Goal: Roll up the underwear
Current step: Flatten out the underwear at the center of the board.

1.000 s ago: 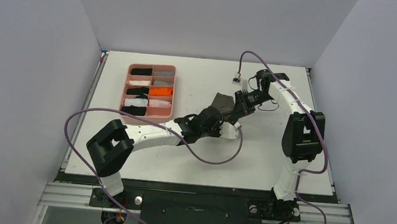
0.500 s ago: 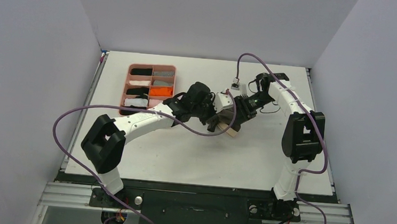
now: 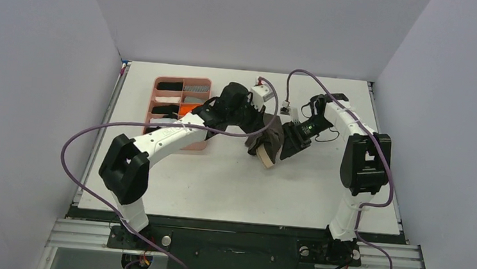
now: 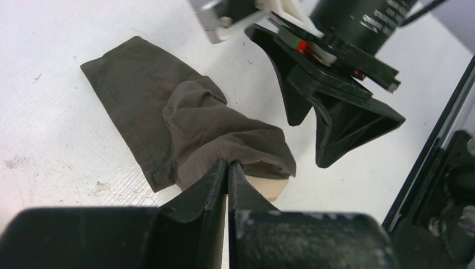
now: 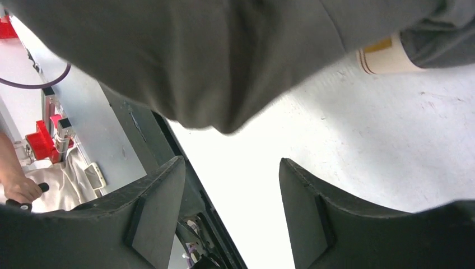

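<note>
The underwear (image 3: 273,138) is dark grey-brown cloth bunched at mid-table, its beige waistband (image 3: 264,160) showing at the near end. In the left wrist view one flat end of the underwear (image 4: 131,84) lies on the table and a raised fold runs up to my left gripper (image 4: 228,163), whose jaws are shut on the cloth's edge above the waistband (image 4: 270,189). My left gripper (image 3: 257,124) sits just left of the bundle. My right gripper (image 3: 288,145) stands open just right of it, nothing between its fingers (image 5: 157,210); the underwear (image 5: 224,61) fills the top of that view.
A pink tray (image 3: 182,78) with small rolled cloths in its compartments stands at the back left, partly under the left arm. Purple cables loop over the table's left side and above the right arm. Bare white table (image 3: 250,193) lies in front of the bundle.
My left gripper rose and turned, moving slightly back and pulling the cloth up. My right gripper went from shut to open and shifted slightly nearer.
</note>
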Robot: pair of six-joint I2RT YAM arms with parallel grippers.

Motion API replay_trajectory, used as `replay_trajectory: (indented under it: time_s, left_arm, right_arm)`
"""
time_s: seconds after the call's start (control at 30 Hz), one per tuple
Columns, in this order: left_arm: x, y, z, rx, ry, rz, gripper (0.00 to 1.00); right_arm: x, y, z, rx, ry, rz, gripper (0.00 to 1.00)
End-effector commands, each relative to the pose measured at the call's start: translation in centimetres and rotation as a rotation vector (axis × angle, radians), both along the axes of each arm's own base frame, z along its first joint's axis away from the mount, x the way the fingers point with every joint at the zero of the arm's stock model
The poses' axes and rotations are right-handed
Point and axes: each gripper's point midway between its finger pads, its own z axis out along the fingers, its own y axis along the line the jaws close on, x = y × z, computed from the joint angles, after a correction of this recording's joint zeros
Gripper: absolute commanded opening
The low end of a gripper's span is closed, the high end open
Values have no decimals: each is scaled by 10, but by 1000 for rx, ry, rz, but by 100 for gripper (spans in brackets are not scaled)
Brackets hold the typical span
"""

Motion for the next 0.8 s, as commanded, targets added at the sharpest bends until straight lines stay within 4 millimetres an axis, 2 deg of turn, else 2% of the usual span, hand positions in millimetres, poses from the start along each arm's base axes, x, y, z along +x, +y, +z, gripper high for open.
replay_trajectory:
  time_s: [0.0, 0.13, 0.3, 0.33, 0.37, 0.4, 0.43, 0.47, 0.5, 0.53, 0.57, 0.6, 0.63, 0.77]
  left_arm:
    - [19, 0, 15, -116, 144, 90, 0]
    - [29, -2, 21, -128, 188, 114, 0]
    - [36, -4, 25, -115, 246, 159, 0]
    - [39, -7, 28, -126, 262, 170, 0]
    - [39, -7, 27, -124, 281, 178, 0]
    - [42, -11, 28, -136, 301, 190, 0]
    - [41, -11, 27, -133, 324, 195, 0]
    - [45, -14, 27, -145, 349, 208, 0]
    - [47, -14, 19, -139, 383, 215, 0]
    - [50, -16, 26, -168, 410, 222, 0]
    - [52, -16, 19, -167, 441, 233, 0]
    - [57, -16, 23, -192, 467, 245, 0]
    - [60, -17, 20, -197, 486, 253, 0]
    - [69, -18, 24, -228, 510, 275, 0]
  right_arm:
    - [10, -7, 5, 34, -94, -12, 59]
    - [14, -8, 2, 39, -119, -35, 60]
    - [16, -3, 13, 85, -178, -63, 60]
    - [22, -2, 14, 94, -218, -71, 60]
    - [16, -1, 14, 96, -209, -97, 60]
    - [27, 1, 17, 106, -270, -107, 60]
    - [23, 2, 19, 105, -270, -139, 60]
    - [34, 4, 22, 116, -342, -153, 60]
    - [28, 4, 22, 105, -337, -196, 60]
    - [42, 8, 29, 124, -396, -247, 60]
    - [37, 7, 27, 108, -422, -275, 60]
    - [51, 11, 35, 132, -482, -323, 60]
    - [55, 12, 37, 138, -551, -347, 60]
    - [56, 22, 38, 153, -578, -422, 60]
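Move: The left hand, closed on a fold of the underwear, has the garment's middle about 12 cm below, 3 cm to its right and 1 cm ahead. The divided tray stands roughly 28 cm to this hand's left and 11 cm farther out, some 14 cm below. From the right hand, empty with fingers well parted, the underwear's middle lies about 5 cm to the left, 5 cm ahead and 6 cm lower. Keeping its pinch on the raised fold, the left hand draws the underwear forward about 6 cm towards the far side of the board at nearly the same height, rolling over and turning counter-clockwise by some 25 degrees in all. The right hand stays close by the garment's right side with its fingers open, first dipping about 1.5 cm, then rising a little over 2 cm while its wrist rolls and turns clockwise. ##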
